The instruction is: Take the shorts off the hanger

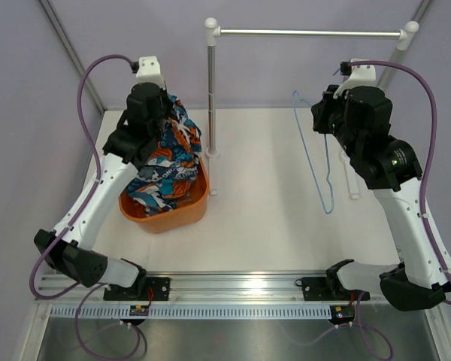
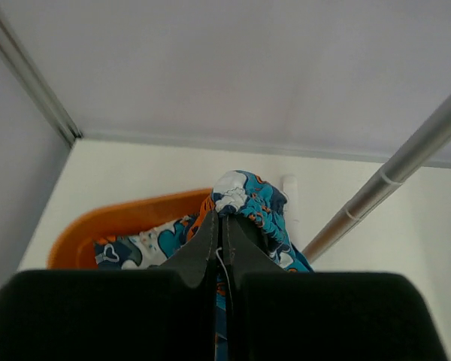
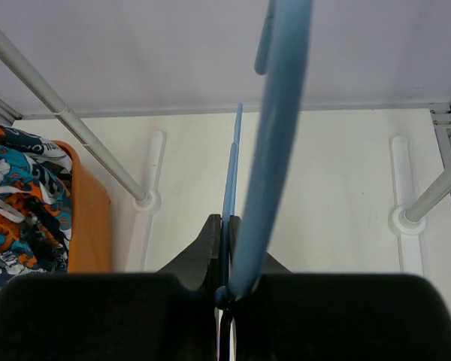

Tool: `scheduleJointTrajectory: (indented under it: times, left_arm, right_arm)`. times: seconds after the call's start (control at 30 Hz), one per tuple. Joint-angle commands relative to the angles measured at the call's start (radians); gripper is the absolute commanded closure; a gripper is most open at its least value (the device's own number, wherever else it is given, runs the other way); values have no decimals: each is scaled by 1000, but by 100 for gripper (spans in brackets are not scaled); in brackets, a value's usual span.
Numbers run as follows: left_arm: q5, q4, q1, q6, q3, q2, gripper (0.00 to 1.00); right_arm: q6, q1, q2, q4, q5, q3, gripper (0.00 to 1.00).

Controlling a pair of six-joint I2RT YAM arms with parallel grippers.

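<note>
The shorts [image 1: 169,162], teal, orange, white and dark blue, hang from my left gripper [image 1: 159,120] down into the orange basket [image 1: 173,214]. In the left wrist view my left gripper [image 2: 224,226] is shut on the shorts [image 2: 248,199]. The light-blue wire hanger [image 1: 316,162] is bare and held off the table by my right gripper [image 1: 332,124]. In the right wrist view my right gripper [image 3: 225,226] is shut on the hanger's wire [image 3: 274,143].
A silver rail [image 1: 308,33] with white end caps stands on two posts; the left post [image 1: 211,98] rises just right of the basket. The right post's base [image 3: 406,218] is on the table. Cage walls close the left and back.
</note>
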Motion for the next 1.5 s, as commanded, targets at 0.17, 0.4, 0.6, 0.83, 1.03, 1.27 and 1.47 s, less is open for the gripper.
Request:
scheduleJointTrajectory:
  times: [0.17, 0.4, 0.6, 0.83, 1.03, 1.27, 1.47]
  left_arm:
    - [61, -16, 140, -475, -390, -210, 97]
    - [226, -28, 209, -605, -559, -282, 60]
    - [380, -39, 233, -576, -573, -326, 1]
    - [405, -185, 233, -480, -432, -375, 1]
    - [481, -200, 233, -411, -421, -464, 1]
    - [619, -214, 233, -302, -444, -558, 1]
    - [621, -211, 232, -257, -482, -610, 1]
  right_arm:
    - [-3, -5, -32, 20, -56, -11, 100]
    - [-36, -5, -2, 5, -142, 20, 100]
    - [-57, -3, 31, 25, -179, 30, 100]
    - [-125, -3, 85, 51, -298, 62, 100]
    - [-215, -44, 149, 62, -406, 139, 100]
    - [-214, -129, 241, 117, -576, 225, 100]
    - [-227, -130, 388, 65, -530, 417, 100]
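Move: The left hand holds the shorts above the orange basket, whose middle lies roughly 32 cm below, 6 cm back and 4 cm to the left. The rail's left post rises about 8 cm ahead and 13 cm to the right. The right hand holds the empty blue hanger; the middle of the rail is some 18 cm straight ahead of it and 7 cm higher, with the left post about 23 cm to the left and the right post 25 cm to the right, both level with the rail in reach. Down about 18 cm, drifting back and left, the left hand sinks towards the basket while it tips down and rolls its left side lower, opens wide to let go of the shorts, then draws back and rises without them. The right hand keeps hold of the hanger, eases left while turning some 25 degrees counter-clockwise, then pushes forward about 7 cm and slightly up towards the rail. ##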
